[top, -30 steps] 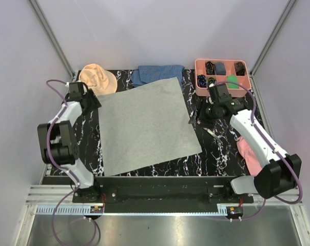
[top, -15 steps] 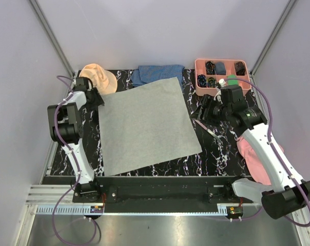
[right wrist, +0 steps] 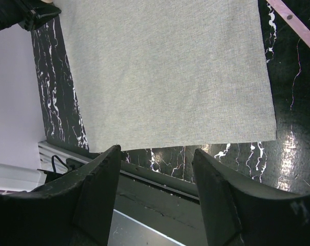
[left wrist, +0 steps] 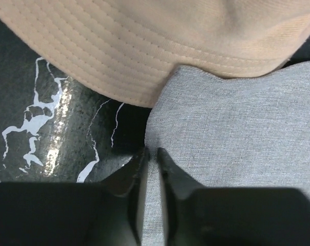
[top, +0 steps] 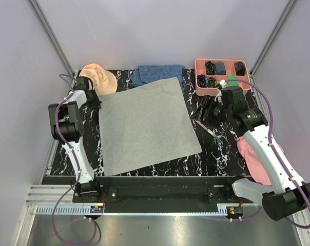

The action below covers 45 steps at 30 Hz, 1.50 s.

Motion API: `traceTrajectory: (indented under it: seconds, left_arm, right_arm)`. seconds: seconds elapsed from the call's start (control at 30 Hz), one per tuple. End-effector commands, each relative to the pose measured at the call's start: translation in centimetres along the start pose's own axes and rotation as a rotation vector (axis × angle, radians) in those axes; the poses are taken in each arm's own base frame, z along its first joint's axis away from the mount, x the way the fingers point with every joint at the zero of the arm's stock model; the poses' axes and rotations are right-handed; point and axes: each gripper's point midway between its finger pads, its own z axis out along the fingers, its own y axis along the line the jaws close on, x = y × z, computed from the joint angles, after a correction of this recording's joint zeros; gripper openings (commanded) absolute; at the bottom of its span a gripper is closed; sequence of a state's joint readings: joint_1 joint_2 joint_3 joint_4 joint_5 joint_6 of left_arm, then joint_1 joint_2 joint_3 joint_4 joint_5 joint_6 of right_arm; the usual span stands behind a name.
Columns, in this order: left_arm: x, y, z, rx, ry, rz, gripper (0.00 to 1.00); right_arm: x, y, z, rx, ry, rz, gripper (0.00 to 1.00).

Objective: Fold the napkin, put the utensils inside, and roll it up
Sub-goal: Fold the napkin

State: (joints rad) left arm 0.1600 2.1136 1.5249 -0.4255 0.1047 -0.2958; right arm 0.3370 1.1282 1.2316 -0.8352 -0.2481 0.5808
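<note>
The light-grey napkin [top: 144, 125] lies flat in the middle of the black marble table [top: 221, 154]. My left gripper [top: 95, 101] is at the napkin's far-left corner. In the left wrist view the left gripper [left wrist: 151, 152] is closed to a narrow slit on the edge of the napkin [left wrist: 237, 128]. My right gripper [top: 205, 109] hangs open and empty above the napkin's right edge. In the right wrist view the right gripper [right wrist: 156, 154] shows the napkin [right wrist: 165, 72] far below. One pink-handled utensil [top: 209, 129] lies on the table right of the napkin. It also shows in the right wrist view [right wrist: 294, 21].
An orange hat [top: 98, 77] touches the napkin's far-left corner and fills the top of the left wrist view [left wrist: 144, 41]. A blue checked cloth [top: 157, 73] lies at the back. A pink compartment tray [top: 200, 65] stands back right. A pink hat [top: 253, 156] lies under the right arm.
My left arm has moved down, bringing its gripper onto the napkin's far-left corner. My right arm has pulled up and slightly right. The napkin has stayed flat.
</note>
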Motion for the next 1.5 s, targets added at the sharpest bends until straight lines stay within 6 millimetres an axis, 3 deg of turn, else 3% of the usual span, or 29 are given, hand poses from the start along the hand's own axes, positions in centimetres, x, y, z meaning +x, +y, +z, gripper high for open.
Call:
traceTrajectory:
  seconds: [0.0, 0.07, 0.2, 0.23, 0.27, 0.4, 0.43, 0.5, 0.53, 0.6, 0.8, 1.13, 1.47]
  left_arm:
    - [-0.4, -1.0, 0.4, 0.067, 0.013, 0.038, 0.10]
    - [-0.3, -1.4, 0.2, 0.079, 0.014, 0.060, 0.00]
    - [-0.3, -2.6, -0.8, 0.087, -0.010, 0.128, 0.00]
    - [-1.0, -3.5, -1.7, 0.103, -0.046, 0.141, 0.00]
    - [-0.2, -4.5, -1.9, 0.117, -0.043, 0.163, 0.00]
    - [-0.1, -8.8, -5.3, 0.171, -0.129, 0.271, 0.00]
    - [1.3, -10.7, -5.6, 0.188, -0.126, 0.312, 0.00]
    - [1.9, -12.5, -6.9, 0.208, -0.144, 0.349, 0.00]
    - [3.2, -13.9, -7.2, 0.223, -0.135, 0.385, 0.00]
    - [4.0, -14.7, -8.1, 0.203, -0.145, 0.407, 0.00]
    - [8.6, -18.7, -9.8, 0.247, -0.110, 0.505, 0.00]
    - [17.1, -25.2, -10.9, 0.343, 0.037, 0.531, 0.00]
    - [25.6, -32.2, -13.6, 0.476, 0.097, 0.565, 0.00]
  right_arm:
    - [-0.6, 0.3, -0.1, -0.015, -0.016, -0.015, 0.67]
    - [-0.5, 0.3, -0.1, -0.016, -0.017, -0.015, 0.67]
    - [-0.6, 0.2, -0.1, -0.010, -0.021, -0.021, 0.67]
    - [-0.6, 0.2, 0.0, -0.009, -0.021, -0.019, 0.67]
    - [-0.6, 0.2, 0.0, -0.010, -0.020, -0.021, 0.67]
    - [-0.6, 0.1, 0.3, -0.009, -0.017, -0.026, 0.68]
    - [-0.6, 0.1, 0.3, -0.012, -0.018, -0.028, 0.68]
    - [-0.6, 0.1, 0.4, -0.014, -0.019, -0.029, 0.68]
    - [-0.6, 0.2, 0.4, -0.018, -0.019, -0.031, 0.68]
    - [-0.7, 0.4, 0.5, -0.028, -0.017, -0.031, 0.68]
    - [-0.6, 0.4, 0.6, -0.037, -0.019, -0.038, 0.68]
    - [-0.2, 0.3, 0.7, -0.041, -0.012, -0.035, 0.68]
    - [-0.3, 0.6, 0.4, -0.059, -0.017, -0.040, 0.68]
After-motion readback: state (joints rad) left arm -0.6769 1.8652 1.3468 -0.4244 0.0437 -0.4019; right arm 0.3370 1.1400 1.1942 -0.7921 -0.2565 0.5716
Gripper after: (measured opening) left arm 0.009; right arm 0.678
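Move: The napkin's far-left corner lies about 3 cm ahead of the left fingertips and practically level with them, with the napkin's left edge already between the closing pads. The near-right corner, towards which it is taken, lies some 54 cm right and 28 cm back. The hat stands roughly 12 cm ahead and 4 cm left, the blue cloth 14 cm ahead and 32 cm right. From the right hand, the far-left corner is about 52 cm left, 25 cm ahead and 24 cm below. The napkin's edge beside its far-left corner is pinched as the left fingers finish closing, then carried about 34 cm right and some 14 cm back, diagonally over the napkin towards its near-right corner. The left hand rises about 7 cm on the way, then starts sinking, turning about 40 degrees clockwise and keeping its pinch. ##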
